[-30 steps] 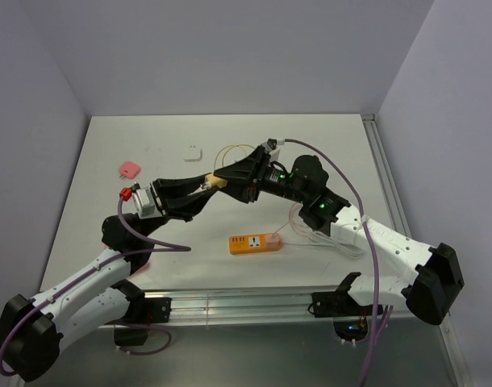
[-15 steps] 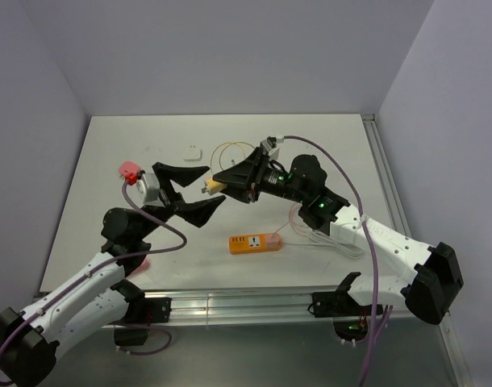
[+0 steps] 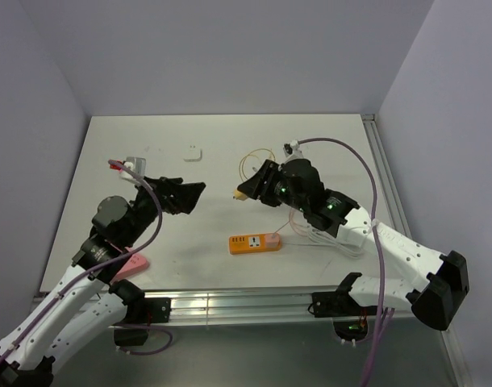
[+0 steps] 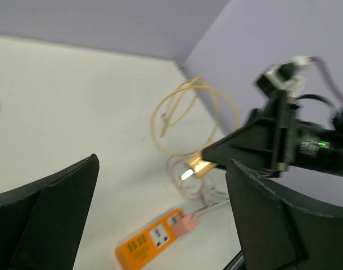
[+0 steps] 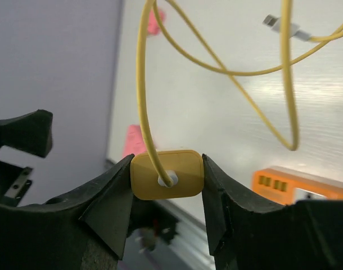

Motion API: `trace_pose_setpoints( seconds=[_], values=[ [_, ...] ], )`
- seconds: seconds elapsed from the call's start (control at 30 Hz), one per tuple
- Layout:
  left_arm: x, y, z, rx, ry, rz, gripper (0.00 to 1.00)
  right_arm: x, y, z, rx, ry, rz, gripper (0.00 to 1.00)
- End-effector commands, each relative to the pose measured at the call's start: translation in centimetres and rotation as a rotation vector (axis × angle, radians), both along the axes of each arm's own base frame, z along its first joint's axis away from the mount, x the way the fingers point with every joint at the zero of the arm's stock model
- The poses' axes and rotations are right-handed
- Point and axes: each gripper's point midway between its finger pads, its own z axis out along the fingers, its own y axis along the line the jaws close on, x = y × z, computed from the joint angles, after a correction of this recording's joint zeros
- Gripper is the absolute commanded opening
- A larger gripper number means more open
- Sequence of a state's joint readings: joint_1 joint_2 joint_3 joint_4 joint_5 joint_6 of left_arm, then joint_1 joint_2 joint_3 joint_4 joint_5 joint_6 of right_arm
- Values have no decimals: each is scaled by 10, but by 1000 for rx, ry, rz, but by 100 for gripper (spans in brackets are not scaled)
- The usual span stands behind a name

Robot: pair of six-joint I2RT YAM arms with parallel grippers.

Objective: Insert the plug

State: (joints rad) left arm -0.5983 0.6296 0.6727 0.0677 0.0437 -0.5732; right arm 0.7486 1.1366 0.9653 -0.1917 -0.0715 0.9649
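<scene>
The yellow plug [image 3: 240, 193] hangs above the table with my right gripper [image 3: 249, 191] shut on its sides. Its metal prongs point left toward the left arm. In the right wrist view the plug [image 5: 167, 174] sits squeezed between both fingers, and its yellow cable [image 5: 144, 84] loops upward. The orange power strip [image 3: 254, 243] lies flat on the table below, with a pink plug [image 4: 185, 223] in its right end. My left gripper [image 3: 189, 197] is wide open and holds nothing, a short way left of the yellow plug [image 4: 197, 167].
A white cable [image 3: 327, 239] coils to the right of the strip. A small white object [image 3: 193, 152] lies at the back of the table. A pink object [image 3: 130, 264] lies near the front left edge, beside the left arm. The yellow cable's loose end [image 5: 281, 25] dangles.
My left gripper opened, let go of the plug and drew back to the left. The right gripper kept the plug and shifted slightly right.
</scene>
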Motion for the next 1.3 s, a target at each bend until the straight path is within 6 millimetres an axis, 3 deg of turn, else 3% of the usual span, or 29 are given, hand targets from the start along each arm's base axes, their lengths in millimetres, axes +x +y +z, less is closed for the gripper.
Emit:
trace_pose_setpoints(
  seconds=[0.0, 0.13, 0.27, 0.37, 0.57, 0.7, 0.87, 1.0, 1.17, 1.27],
  values=[
    [10, 24, -58, 68, 270, 157, 99, 2, -23, 0, -194, -117, -83, 0],
    [1, 13, -75, 98, 278, 76, 100, -6, -19, -15, -304, -112, -78, 0],
    [-13, 5, -54, 22, 172, -13, 94, -8, -17, -14, -310, -109, -64, 0],
    [-19, 3, -37, -29, 136, -41, 90, -11, -14, -2, -280, -123, -43, 0],
    [-44, -39, -21, -44, 47, -336, 76, -20, -6, 22, -202, -138, 27, 0],
    [-38, -43, -24, -43, 25, -317, 80, -26, -3, 35, -140, -121, 81, 0],
    [-46, -44, 7, -99, -102, -330, 82, -18, -12, 35, -59, -35, 110, 0],
    [-39, -62, 22, -95, -81, -371, 74, -14, -13, 40, 25, -2, 152, 0],
    [-38, -96, 16, -18, -95, -410, 72, -12, -13, 40, 68, 36, 191, 0],
    [-32, -101, 11, 27, -145, -335, 76, -14, -11, 44, 131, 65, 226, 0]
  ],
)
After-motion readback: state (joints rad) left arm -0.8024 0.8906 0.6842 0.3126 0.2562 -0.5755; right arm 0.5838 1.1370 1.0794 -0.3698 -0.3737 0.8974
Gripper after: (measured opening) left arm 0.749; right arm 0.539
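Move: The yellow plug, held in the right hand's fingers, lies about 14 cm to the left hand's right, 3 cm ahead and 7 cm below; from the right hand point it is just 1 cm ahead and 1 cm left, level in height. The power strip is roughly 24 cm below the right hand, 4 cm back and 2 cm right, with the pink plug some 6 cm to the right of the strip's middle. The left hand dips 8 cm, rises, then swings 10 cm right towards the plug the right keeps pinched. ##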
